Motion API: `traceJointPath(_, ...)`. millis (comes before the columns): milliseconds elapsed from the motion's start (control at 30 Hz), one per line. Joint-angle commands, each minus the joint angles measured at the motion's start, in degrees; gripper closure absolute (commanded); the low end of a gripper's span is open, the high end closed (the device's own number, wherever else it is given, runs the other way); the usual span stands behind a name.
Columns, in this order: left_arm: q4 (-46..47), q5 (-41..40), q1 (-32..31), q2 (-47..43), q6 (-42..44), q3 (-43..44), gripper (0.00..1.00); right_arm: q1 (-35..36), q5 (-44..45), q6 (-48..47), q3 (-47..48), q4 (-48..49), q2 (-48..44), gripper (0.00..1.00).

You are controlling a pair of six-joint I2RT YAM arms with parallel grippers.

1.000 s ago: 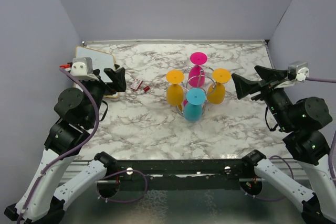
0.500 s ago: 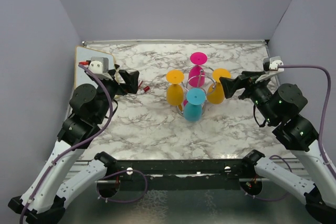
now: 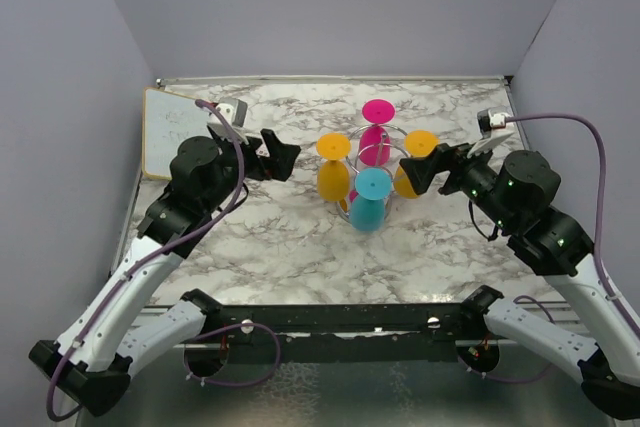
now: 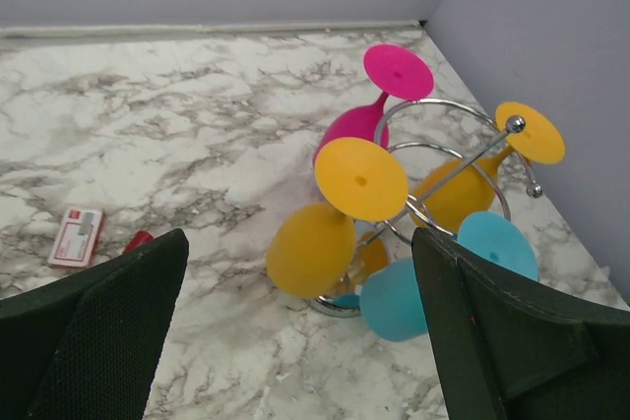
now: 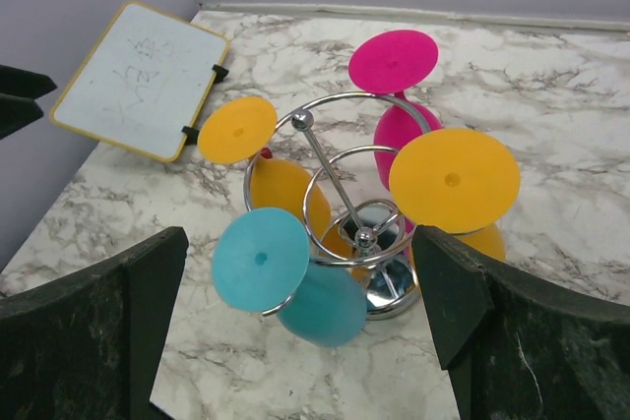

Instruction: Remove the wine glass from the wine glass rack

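Observation:
The wine glass rack (image 3: pixel 392 134), shiny chrome wire, stands mid-table; its base (image 5: pixel 389 287) and rings show in the right wrist view. Wine glasses hang upside down from it: a pink one (image 3: pixel 374 144) at the back, an orange one (image 3: pixel 333 179) on the left, an orange one (image 3: pixel 421 144) on the right and a teal one (image 3: pixel 368 209) in front. My left gripper (image 3: pixel 280 152) hovers open just left of the rack, apart from it. My right gripper (image 3: pixel 412 175) hovers open close to the right orange glass. Nothing is between either pair of fingers (image 4: pixel 108 312).
A whiteboard (image 3: pixel 172 133) with a yellow frame lies at the back left. A small red-and-white card (image 4: pixel 76 238) and a red bit (image 4: pixel 138 240) lie on the marble left of the rack. Grey walls close off the left, back and right.
Both arms have swung inward from the table's sides toward the rack. Both grippers have stayed open.

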Motion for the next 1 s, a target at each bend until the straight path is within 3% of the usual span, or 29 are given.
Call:
traceJointPath(0, -1.79, 8.38, -0.14, 4.49, -6.38, 1.34, 0.01, 0.41, -2.61, 2.28, -0.31, -1.27, 0.28, 0.0)
traceJointPath(167, -4.22, 11.2, -0.14, 9.35, -19.79, 2.69, 0.06, 0.43, -2.66, 2.52, -1.02, -0.36, -0.36, 0.0)
traceJointPath(467, -3.65, 10.47, -0.11, 14.26, -30.66, 4.38, 0.17, 0.49, -1.18, 2.39, -2.01, 1.21, -3.63, 0.02)
traceJointPath(667, 2.2, 10.76, 0.47, 15.83, -41.08, 1.19, 0.25, 0.44, -0.4, 3.28, -3.89, 3.05, -7.39, 0.02)
traceJointPath(767, 4.64, 12.7, 0.93, 17.93, -43.39, 0.34, 0.3, 0.49, 0.23, 3.53, -4.15, 3.08, -8.9, 0.02)
traceJointPath(967, 7.15, 16.5, 1.42, 21.99, -43.66, 0.78, 0.31, 0.45, 0.62, 3.42, -5.09, 4.26, -11.38, 0.02)
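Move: The yellow glass on the rack's left side is my left hand's goal; its middle is about 8 cm ahead, 12 cm to the right and 16 cm below, with its foot uppermost. The teal glass lies some 10 cm right of it and 10 cm nearer me, the pink glass 11 cm right of it and 10 cm farther out. From my right hand that left yellow glass is about 11 cm ahead, 21 cm left and 16 cm below. I swing my left hand right and down towards the foot of the left yellow glass, about 8 cm each way, adding some 4 cm forward mostly late on. Meanwhile I tip the fingers down nearly 40 degrees, roll the left side down and narrow the wide gap to about two thirds, ending beside the foot. My empty right hand draws back about 3 cm, away from the rack. ##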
